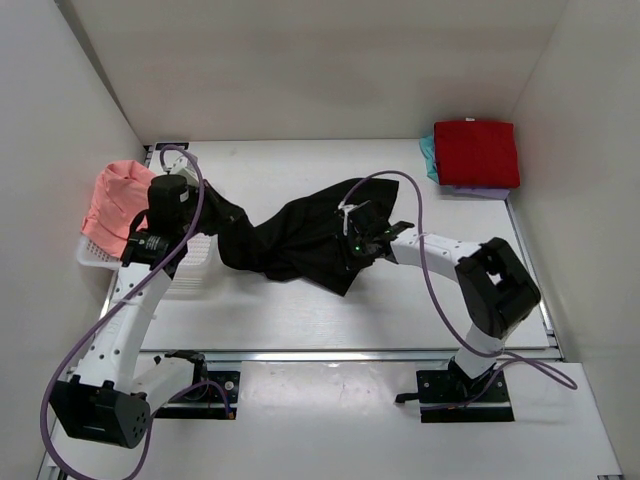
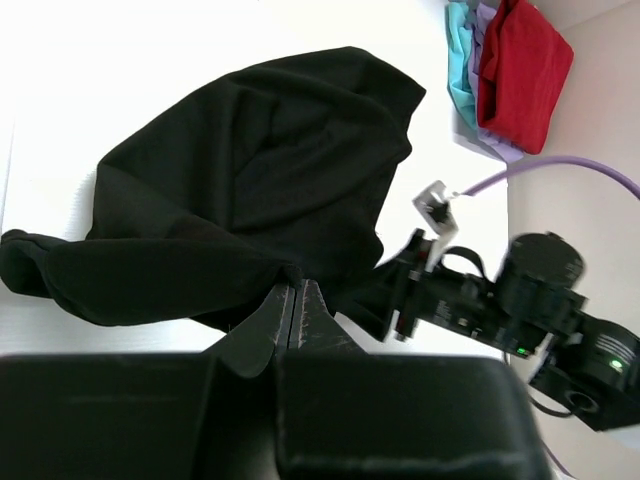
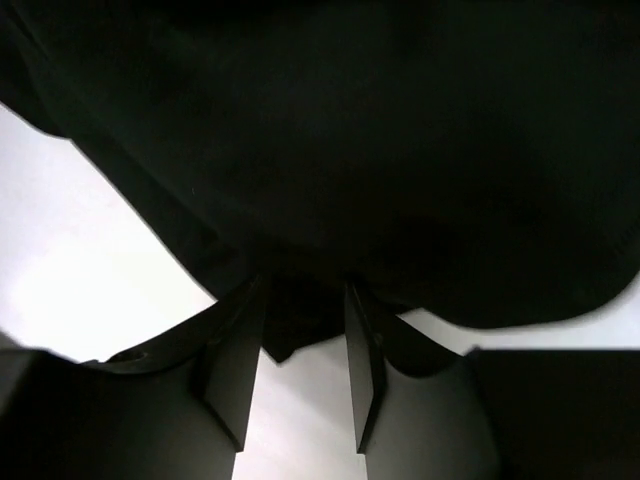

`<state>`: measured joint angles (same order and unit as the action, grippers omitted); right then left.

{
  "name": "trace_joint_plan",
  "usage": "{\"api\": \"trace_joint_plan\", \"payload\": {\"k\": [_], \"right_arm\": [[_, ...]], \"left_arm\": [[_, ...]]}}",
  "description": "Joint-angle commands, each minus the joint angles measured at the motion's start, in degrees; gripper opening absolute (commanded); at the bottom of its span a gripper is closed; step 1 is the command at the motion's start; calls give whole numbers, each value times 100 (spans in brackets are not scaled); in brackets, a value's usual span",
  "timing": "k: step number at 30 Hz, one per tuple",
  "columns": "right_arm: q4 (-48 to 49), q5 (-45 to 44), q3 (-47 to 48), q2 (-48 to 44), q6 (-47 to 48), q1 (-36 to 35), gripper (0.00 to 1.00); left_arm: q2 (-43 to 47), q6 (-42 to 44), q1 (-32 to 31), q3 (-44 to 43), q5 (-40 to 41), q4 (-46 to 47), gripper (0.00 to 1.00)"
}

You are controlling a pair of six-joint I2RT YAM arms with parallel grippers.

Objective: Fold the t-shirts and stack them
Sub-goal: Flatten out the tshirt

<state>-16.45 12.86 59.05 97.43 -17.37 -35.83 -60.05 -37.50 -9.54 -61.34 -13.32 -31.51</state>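
Note:
The large black t-shirt (image 1: 290, 235) lies bunched and stretched across the middle of the table between both arms. My left gripper (image 1: 213, 208) is shut on a fold at its left end; in the left wrist view the fingertips (image 2: 297, 287) pinch the black cloth (image 2: 260, 170). My right gripper (image 1: 352, 243) is at the shirt's right edge. Its jaws stand open in the right wrist view (image 3: 303, 300), with a corner of black cloth (image 3: 290, 330) hanging between them. A folded red t-shirt (image 1: 476, 152) tops a stack at the back right, over teal (image 1: 428, 155) and lilac (image 1: 480, 191) ones.
A salmon-pink t-shirt (image 1: 115, 195) lies in the white mesh basket (image 1: 95, 255) at the left, beside my left arm. White walls close in the table at left, back and right. A purple cable (image 1: 420, 215) loops over my right arm.

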Motion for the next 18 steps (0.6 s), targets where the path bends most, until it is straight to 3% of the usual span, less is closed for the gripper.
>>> {"api": "trace_joint_plan", "payload": {"k": [1,9,11,14,16,18], "right_arm": [[81,-267,344,258,181,-222,37],[-332,-828,345,506,251,-556,36],[-473,-952,371,636,243,-591,30],[-544,-970,371,628,234,-574,6],[-579,-1013,441,515,260,-521,0],[-719,-1075,599,313,242,-451,1]], "left_arm": [[257,49,31,87,-30,-57,0],[371,94,58,175,23,-49,0],[380,102,40,219,23,-66,0],[406,67,40,237,-3,-13,0],[424,76,14,255,23,-31,0],[433,76,40,237,40,-31,0]]}}
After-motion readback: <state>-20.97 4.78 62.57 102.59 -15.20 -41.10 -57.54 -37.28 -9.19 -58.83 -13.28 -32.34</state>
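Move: The right hand, its fingers about a third open, hovers over the black t-shirt. The cloth to be pinched, close to the near corner, is about 3 cm below it and 1 cm back. The folded shirts lie some 31 cm to its right and 25 cm ahead, and the white basket some 47 cm to its left and 8 cm ahead. From the raised left hand, still holding the other end, that cloth is roughly 25 cm right, 3 cm back and 24 cm below. The right hand sinks nearly 3 cm onto the black t-shirt close to its near corner, easing back about 1 cm and tilting its left side down some 10 degrees, and only once it is low do the fingers snap shut, pinching a fold of cloth. The left hand keeps its closed grip on the raised end and stays almost in place, drifting back about 1 cm and ending slightly lower. ##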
